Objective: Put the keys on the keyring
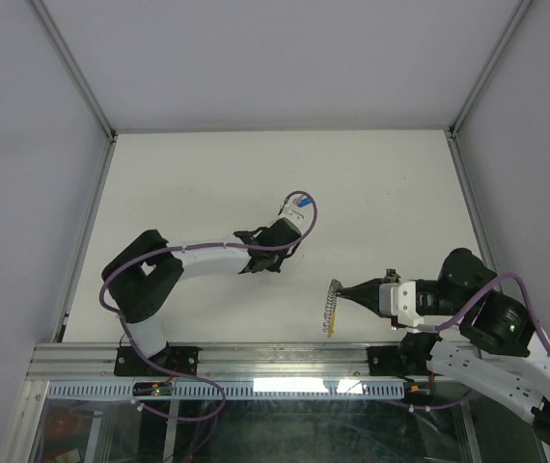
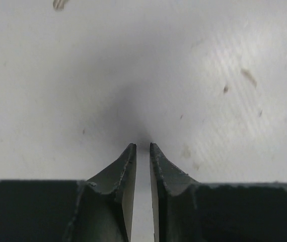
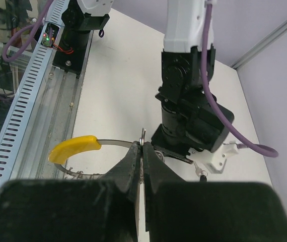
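Note:
My right gripper (image 1: 341, 289) (image 3: 143, 147) is shut on the thin metal band of the keyring (image 1: 330, 309) (image 3: 114, 143). It holds the ring upright near the table's front edge, the yellow segment (image 3: 75, 147) toward the rail. My left gripper (image 1: 258, 263) (image 2: 143, 146) points down at the table just behind the ring. Its jaws are nearly together and only a thin slit of table shows between them. In the right wrist view one small silver key (image 3: 200, 174) with a dark head lies on the table beside the left wrist (image 3: 194, 126). Bare table shows under the left fingers.
The aluminium rail (image 1: 256, 362) with cable duct runs along the near edge, close to the keyring. Frame posts (image 1: 82, 77) and grey walls bound the white table (image 1: 256, 164). A small pale speck (image 2: 58, 4) sits at the top edge of the left wrist view.

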`<action>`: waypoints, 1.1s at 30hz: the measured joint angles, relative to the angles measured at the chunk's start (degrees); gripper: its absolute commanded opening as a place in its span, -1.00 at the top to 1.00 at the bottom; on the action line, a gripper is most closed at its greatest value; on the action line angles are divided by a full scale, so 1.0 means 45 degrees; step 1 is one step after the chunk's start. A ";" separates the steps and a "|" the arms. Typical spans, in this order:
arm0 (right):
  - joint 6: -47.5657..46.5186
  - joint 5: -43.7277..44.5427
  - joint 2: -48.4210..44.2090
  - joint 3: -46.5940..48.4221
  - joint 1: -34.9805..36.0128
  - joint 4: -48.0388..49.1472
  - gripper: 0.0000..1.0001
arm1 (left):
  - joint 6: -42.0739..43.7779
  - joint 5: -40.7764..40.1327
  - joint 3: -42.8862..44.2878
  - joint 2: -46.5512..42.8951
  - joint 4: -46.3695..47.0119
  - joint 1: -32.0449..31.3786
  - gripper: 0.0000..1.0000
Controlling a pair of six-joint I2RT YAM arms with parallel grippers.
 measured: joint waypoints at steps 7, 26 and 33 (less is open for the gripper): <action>0.0015 0.0015 0.0000 0.0000 0.0000 0.0000 1.00 | 0.0078 0.0131 -0.1855 -0.2375 0.0005 0.0316 0.22; 0.0500 0.0058 0.0000 0.0000 0.0000 0.0010 1.00 | -0.1642 -0.0981 0.5469 0.2526 -0.0243 0.1190 -0.02; 0.0529 0.0049 0.0029 0.0000 0.0000 0.0063 1.00 | -0.0282 0.1282 0.3628 0.1749 0.0797 0.2113 -0.22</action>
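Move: Ahead and to the right of the left hand, about 13 cm out and 5 cm across, lies the silver key with the black tag, 1 or 2 cm lower on the table. The key with the blue tag lies beyond it, roughly 18 cm ahead and 7 cm right of the left hand. From the right hand, which holds the keyring up high, the black-tagged key is about 34 cm ahead, 4 cm left and 30 cm below. Swinging up and out in an arc, the left hand first eases some 2 cm back and 3 cm left, then rises about 9 cm while sweeping forward and right towards the black-tagged key. It then sinks about 5 cm and drifts slightly left, while its nearly shut fingers open past half. The wrist rolls around 15 degrees, left side down; nothing is gripped. ##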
